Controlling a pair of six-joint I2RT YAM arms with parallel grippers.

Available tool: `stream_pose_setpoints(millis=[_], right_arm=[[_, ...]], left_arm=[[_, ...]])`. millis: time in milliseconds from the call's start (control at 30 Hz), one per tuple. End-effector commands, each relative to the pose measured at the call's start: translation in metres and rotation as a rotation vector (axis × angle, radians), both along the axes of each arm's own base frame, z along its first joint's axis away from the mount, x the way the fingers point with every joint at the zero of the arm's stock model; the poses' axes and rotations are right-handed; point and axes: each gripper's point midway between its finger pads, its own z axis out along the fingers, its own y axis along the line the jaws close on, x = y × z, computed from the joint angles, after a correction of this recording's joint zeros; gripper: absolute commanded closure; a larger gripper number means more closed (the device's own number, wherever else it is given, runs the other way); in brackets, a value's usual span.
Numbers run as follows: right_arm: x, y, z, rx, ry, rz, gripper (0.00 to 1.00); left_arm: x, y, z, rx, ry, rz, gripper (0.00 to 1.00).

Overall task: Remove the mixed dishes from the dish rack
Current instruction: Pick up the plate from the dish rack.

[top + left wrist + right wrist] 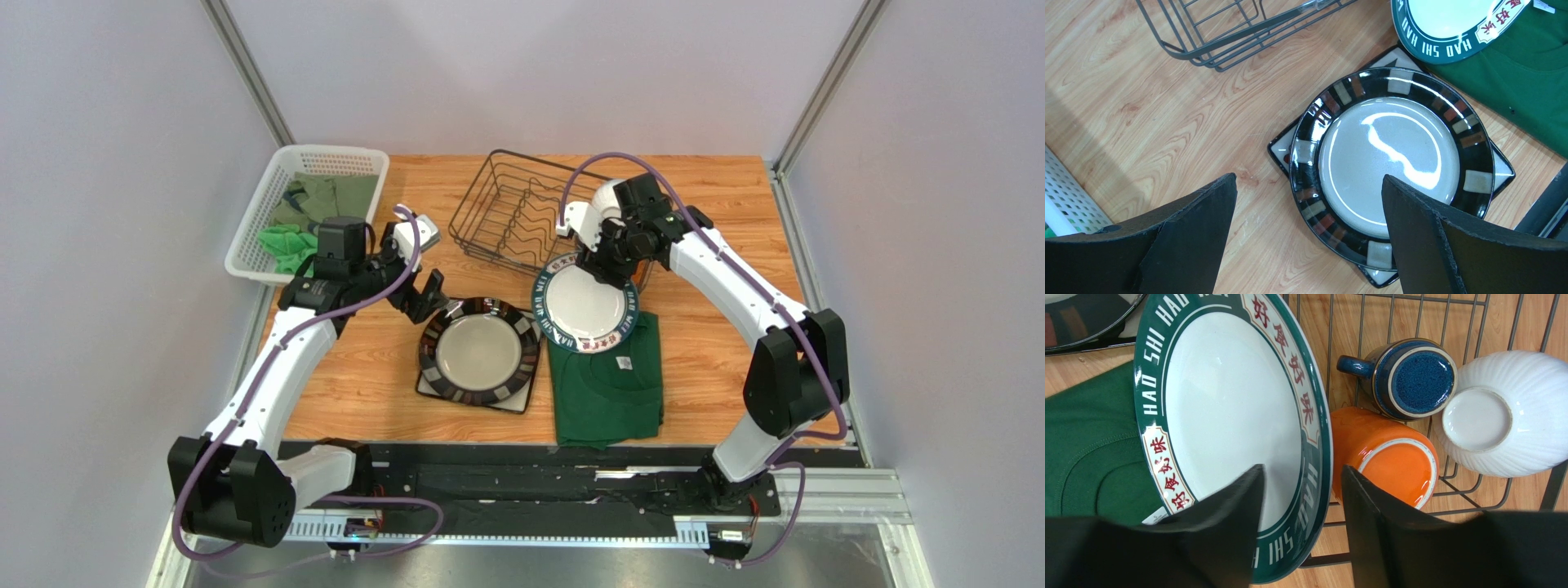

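The dish rack (521,208) stands at the back middle of the table. In the right wrist view a dark blue mug (1413,380), an orange mug (1385,456) and an upturned white bowl (1511,413) lie in it. A green-rimmed round plate (586,306) leans tilted between the rack's front edge and a green cloth. My right gripper (1303,468) straddles its back right rim (1229,404), one finger over the plate's face, the other behind it with a gap. A dark-rimmed plate (478,349) rests on a square plate (1281,153). My left gripper (1308,180) hovers wide open above its left edge.
The green cloth (607,380) is spread at the front middle, under the tilted plate. A white perforated basket (252,239) holding green cloths sits at the back left. The right arm hides the rack's right part in the top view.
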Motion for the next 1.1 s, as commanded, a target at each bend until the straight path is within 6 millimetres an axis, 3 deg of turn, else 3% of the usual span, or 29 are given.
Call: stream_pose_setpoints(millis=[0,67,200,333,400,567,1067], right_arm=[[0.002,0.007,0.006,0.044,-0.014,0.012,0.57],[0.001,0.007,0.004,0.042,-0.006,0.013,0.68],[0.001,0.007,0.007,0.043,-0.006,0.008,0.79],[-0.001,0.007,0.017,0.055,-0.019,0.009,0.89],[-0.001,0.007,0.025,0.062,-0.031,0.007,1.0],[-0.006,0.007,0.045,0.08,-0.046,0.015,1.0],[-0.037,0.013,0.147,0.235,-0.179,0.07,1.0]], left_arm=[[-0.002,-0.005,0.006,-0.008,-0.035,-0.04,0.04],[-0.002,-0.004,0.005,-0.006,-0.036,-0.04,0.04],[-0.004,-0.004,0.009,-0.007,-0.046,-0.04,0.04],[-0.006,-0.003,0.012,-0.006,-0.053,-0.04,0.04],[-0.007,-0.003,0.013,-0.006,-0.06,-0.039,0.04],[-0.01,-0.004,0.016,-0.013,-0.062,-0.041,0.04],[-0.015,-0.009,0.045,-0.054,-0.104,-0.056,0.04]])
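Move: The right hand's open fingers already straddle the raised forward-right rim of the green-rimmed plate. Its middle lies about 4 cm back, 4 cm left and 4 cm below. The orange cup is some 4 cm ahead, 2 cm right and 6 cm down; the blue cup about 7 cm ahead, 3 cm left and 7 cm down. The green shirt's middle is roughly 15 cm back, 1 cm left and 11 cm below. From the left hand the plate is about 23 cm right, level fore and aft, 8 cm lower. The right fingers close from half open and pinch the plate's rim between their tips, the hand edging about 1 cm left meanwhile. Keeping that pinch, it eases back 2 to 3 cm and then lifts with growing speed, about 9 cm in all, away from the orange cup and the rack, with only a slight tilt of the wrist. ##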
